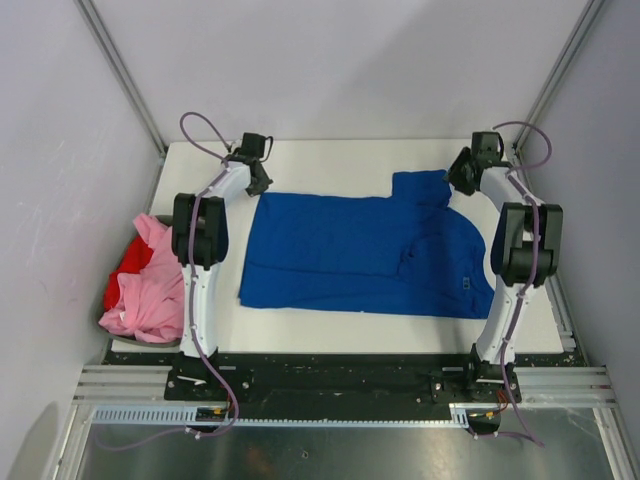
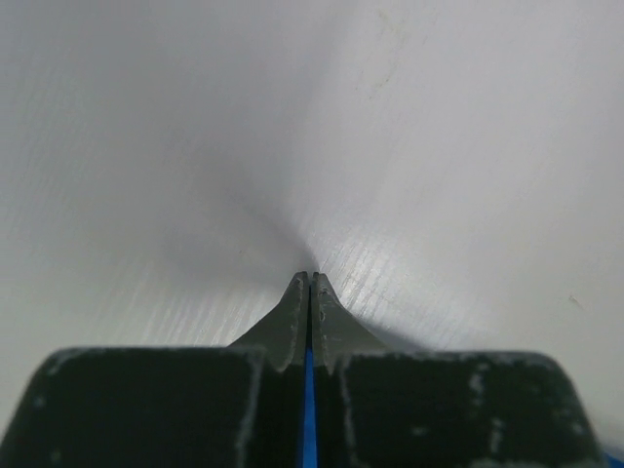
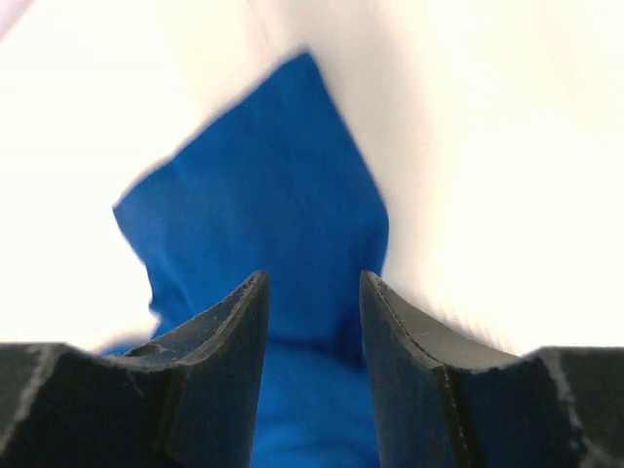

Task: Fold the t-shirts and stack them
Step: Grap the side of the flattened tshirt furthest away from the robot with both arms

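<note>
The royal blue t-shirt (image 1: 360, 255) lies spread flat across the white table (image 1: 330, 160), with one sleeve (image 1: 420, 186) pointing to the far side. My left gripper (image 1: 261, 184) sits at the shirt's far left corner and is shut. In the left wrist view a thin strip of the blue t-shirt (image 2: 309, 409) shows pinched between the closed fingers of the left gripper (image 2: 310, 279), whose tips rest on the table. My right gripper (image 1: 459, 180) hangs open beside the sleeve. In the right wrist view the blue t-shirt (image 3: 273, 195) lies below and between the spread fingers of the right gripper (image 3: 313, 285).
A light pink t-shirt (image 1: 152, 292) and a red t-shirt (image 1: 130, 262) lie crumpled in a heap at the table's left edge, beside my left arm. White walls with metal corner posts (image 1: 125, 75) enclose the far side. A black rail (image 1: 330, 375) runs along the near edge.
</note>
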Action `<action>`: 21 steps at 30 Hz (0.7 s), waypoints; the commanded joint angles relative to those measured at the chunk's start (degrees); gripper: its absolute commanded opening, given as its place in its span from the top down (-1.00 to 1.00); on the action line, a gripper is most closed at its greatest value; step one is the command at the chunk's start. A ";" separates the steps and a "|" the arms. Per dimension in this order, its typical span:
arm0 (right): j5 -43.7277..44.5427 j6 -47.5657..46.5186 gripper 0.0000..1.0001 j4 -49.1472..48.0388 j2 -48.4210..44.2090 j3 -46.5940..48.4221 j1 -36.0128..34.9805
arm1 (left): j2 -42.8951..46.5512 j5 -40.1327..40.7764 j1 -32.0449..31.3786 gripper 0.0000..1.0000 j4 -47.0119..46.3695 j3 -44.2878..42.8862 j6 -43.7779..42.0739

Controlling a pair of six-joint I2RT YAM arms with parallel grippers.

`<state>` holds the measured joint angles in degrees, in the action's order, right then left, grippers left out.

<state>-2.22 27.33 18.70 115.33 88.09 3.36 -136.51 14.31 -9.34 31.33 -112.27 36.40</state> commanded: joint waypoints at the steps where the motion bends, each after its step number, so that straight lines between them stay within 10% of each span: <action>1: 6.36 -0.51 0.07 2.26 9.62 15.07 0.08 | 1.93 0.13 0.70 1.00 -0.63 0.03 -3.08; 11: 12.32 0.93 0.08 14.25 30.35 45.80 -1.42 | 2.41 -0.39 0.93 1.00 -0.61 -0.07 -5.43; 21: 14.63 -1.40 0.06 13.17 33.72 47.69 -3.09 | 1.52 -1.34 1.21 1.00 -0.65 -1.83 -5.79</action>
<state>10.11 27.27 31.51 148.09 132.60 1.04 -136.51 13.10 -8.99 31.03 -112.25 32.34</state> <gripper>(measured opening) 0.468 0.006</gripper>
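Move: The sleeve corner of the blue t-shirt, at its far right, lies about 13 cm ahead of the right hand, 2 cm to its right and 7 cm below. The sleeve's other far corner is some 12 cm ahead and 14 cm to the left, with the armpit notch about 2 cm ahead and 14 cm left, all at table height. From the left hand, the right sleeve corner is some 7 cm ahead and 55 cm right. Towards the t-shirt's far right sleeve corner the right hand reaches forward about 11 cm, drifting slightly right, then sinks some 5 cm as the reach dies out, rolling about 10 degrees and turning slightly clockwise. Its fingers stay half open, coming down close around the corner from above. The left hand stays put with its fingers still shut on the shirt's far left corner. ##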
